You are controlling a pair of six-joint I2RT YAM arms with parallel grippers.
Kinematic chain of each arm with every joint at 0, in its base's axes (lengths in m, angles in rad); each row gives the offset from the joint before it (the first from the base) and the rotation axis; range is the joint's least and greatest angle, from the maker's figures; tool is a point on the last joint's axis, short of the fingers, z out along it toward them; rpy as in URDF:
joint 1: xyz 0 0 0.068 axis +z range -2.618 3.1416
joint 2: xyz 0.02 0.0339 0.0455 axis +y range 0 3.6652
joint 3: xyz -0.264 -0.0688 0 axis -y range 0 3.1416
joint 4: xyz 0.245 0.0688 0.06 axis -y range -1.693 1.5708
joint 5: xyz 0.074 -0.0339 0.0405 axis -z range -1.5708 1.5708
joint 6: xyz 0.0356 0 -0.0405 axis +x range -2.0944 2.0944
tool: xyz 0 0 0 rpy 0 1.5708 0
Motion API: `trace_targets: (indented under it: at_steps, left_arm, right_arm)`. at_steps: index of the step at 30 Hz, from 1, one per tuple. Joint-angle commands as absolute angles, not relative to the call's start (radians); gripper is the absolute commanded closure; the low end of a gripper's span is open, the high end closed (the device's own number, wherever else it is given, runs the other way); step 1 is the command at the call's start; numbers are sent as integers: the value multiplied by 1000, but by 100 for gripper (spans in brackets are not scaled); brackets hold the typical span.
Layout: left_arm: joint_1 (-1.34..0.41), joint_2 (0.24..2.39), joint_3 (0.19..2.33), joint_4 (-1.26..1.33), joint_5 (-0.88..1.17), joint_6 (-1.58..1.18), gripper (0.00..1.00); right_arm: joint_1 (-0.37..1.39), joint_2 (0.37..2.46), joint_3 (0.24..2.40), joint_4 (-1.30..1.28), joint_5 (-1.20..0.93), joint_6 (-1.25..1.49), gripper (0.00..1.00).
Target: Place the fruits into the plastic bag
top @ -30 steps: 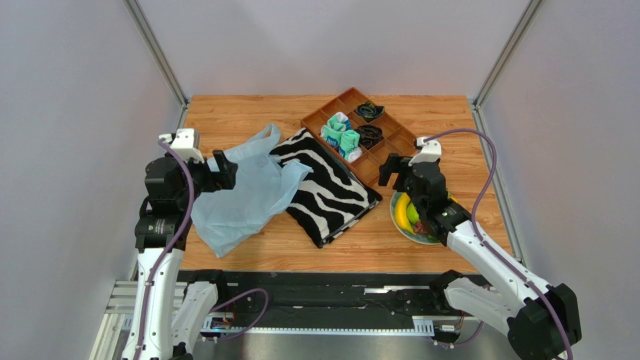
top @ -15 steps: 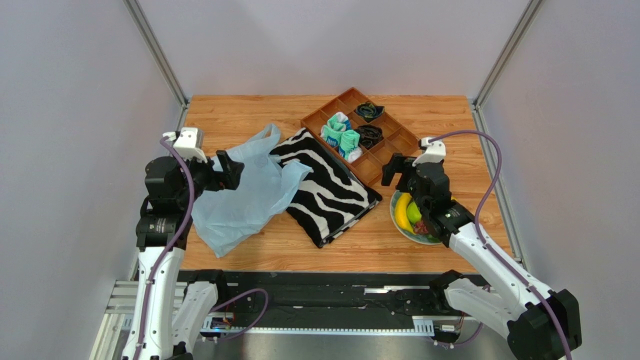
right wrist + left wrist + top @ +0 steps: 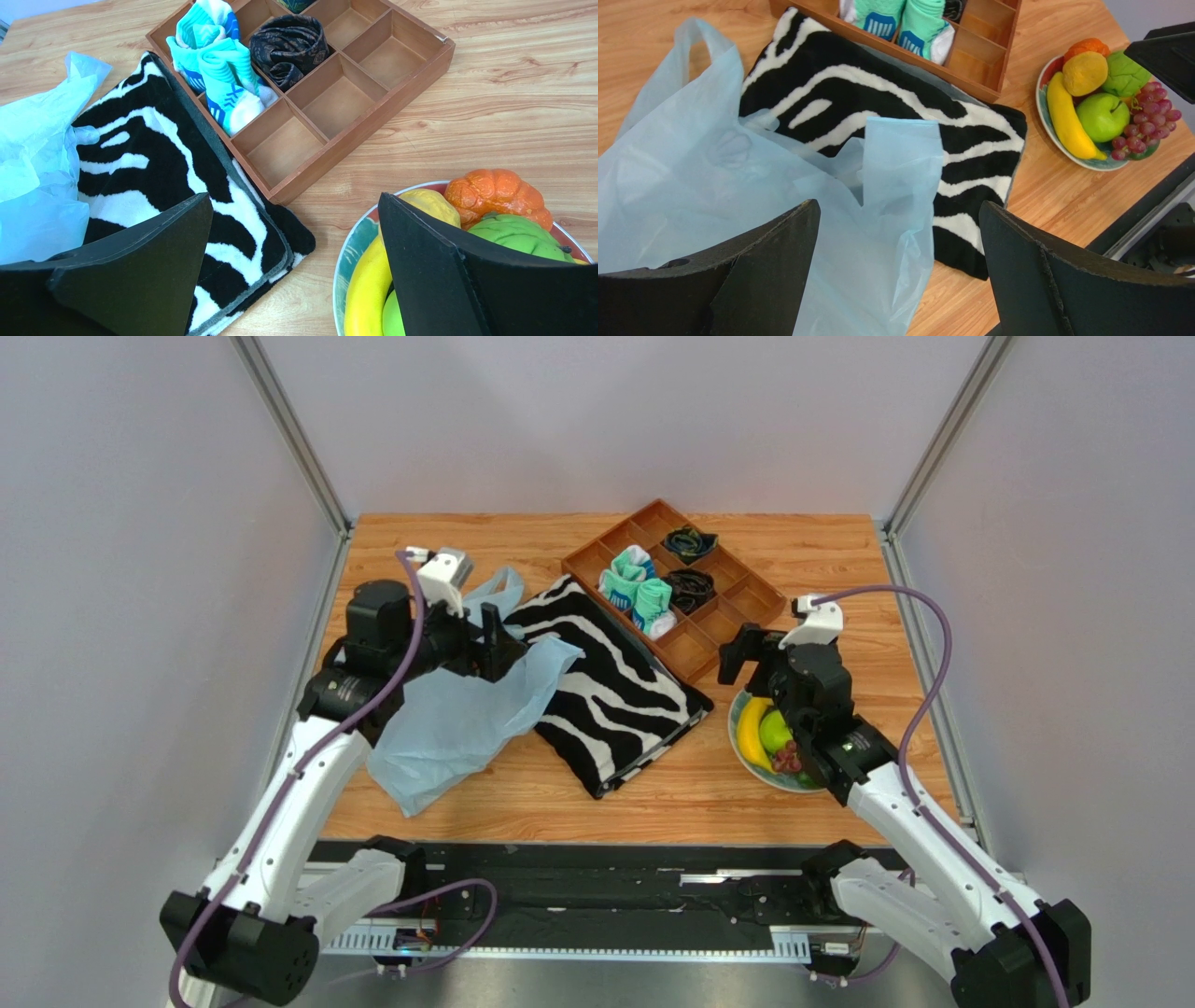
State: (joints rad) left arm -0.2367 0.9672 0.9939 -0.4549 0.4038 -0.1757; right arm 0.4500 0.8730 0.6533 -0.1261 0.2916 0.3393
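The fruits lie heaped on a plate (image 3: pixel 735 739) at the right: banana (image 3: pixel 1067 115), green apple (image 3: pixel 1104 117), grape bunch (image 3: pixel 1146 124), lemon (image 3: pixel 1086 72) and a bumpy green fruit (image 3: pixel 1125 73). The light-blue plastic bag (image 3: pixel 442 721) lies crumpled at the left, one loop handle draped over the zebra cloth. My left gripper (image 3: pixel 494 641) hovers open above the bag (image 3: pixel 738 203), nothing between its fingers. My right gripper (image 3: pixel 739 655) hangs open just left of the plate rim (image 3: pixel 349 259), over the bare wood beside the banana (image 3: pixel 365 294).
A black-and-white zebra-striped cloth (image 3: pixel 617 693) lies between bag and plate. Behind it stands a wooden compartment tray (image 3: pixel 730 609) holding teal-and-white rolled socks (image 3: pixel 638 588) and dark rolled items. An orange bumpy fruit (image 3: pixel 495 192) is also on the plate. Metal posts frame the table's far corners.
My left arm has swung from the table's left edge forward and right, over the bag's upper part. The right arm has drifted slightly right. Both grippers stay open.
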Motion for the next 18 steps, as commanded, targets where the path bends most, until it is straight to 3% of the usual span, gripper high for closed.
trace_targets:
  at_steps: [1,4,9,18]
  left_arm:
    - [-347,1118,1114,-507,266,-149,7]
    - [-379,1239,1157,-590,197,-172,7]
    - [-474,1287,1154,-516,68,-210,5]
    - [-483,1430,1143,-408,135,-285,5]
  right_arm:
    - [446,868,641,-103,272,341,7]
    - [446,870,624,-95,258,353,7]
    - [443,871,600,-83,238,356,7]
    - [440,831,575,-95,227,364,7]
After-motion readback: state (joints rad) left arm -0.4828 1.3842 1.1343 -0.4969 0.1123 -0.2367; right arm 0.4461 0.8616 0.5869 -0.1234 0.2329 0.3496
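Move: The plastic bag's raised flap is what the open left hand goes for: about 5 cm ahead of that hand, 7 cm to its right and some 17 cm below. The zebra towel's middle lies roughly 13 cm to the hand's right, 2 cm ahead and 23 cm lower; the socks are 17 cm ahead and 18 cm right. From the right hand, the flap lies about 25 cm left, 4 cm ahead and 11 cm below. Dropping towards the bag's raised flap, the left hand first sweeps right and forward, then sinks steeply, about 9 cm in all, still easing right. Its fingers tip some 20 degrees further down and stay wide open to straddle the flap; no touch can be made out. The right hand, also open, sinks about 3 cm beside the fruit bowl. ##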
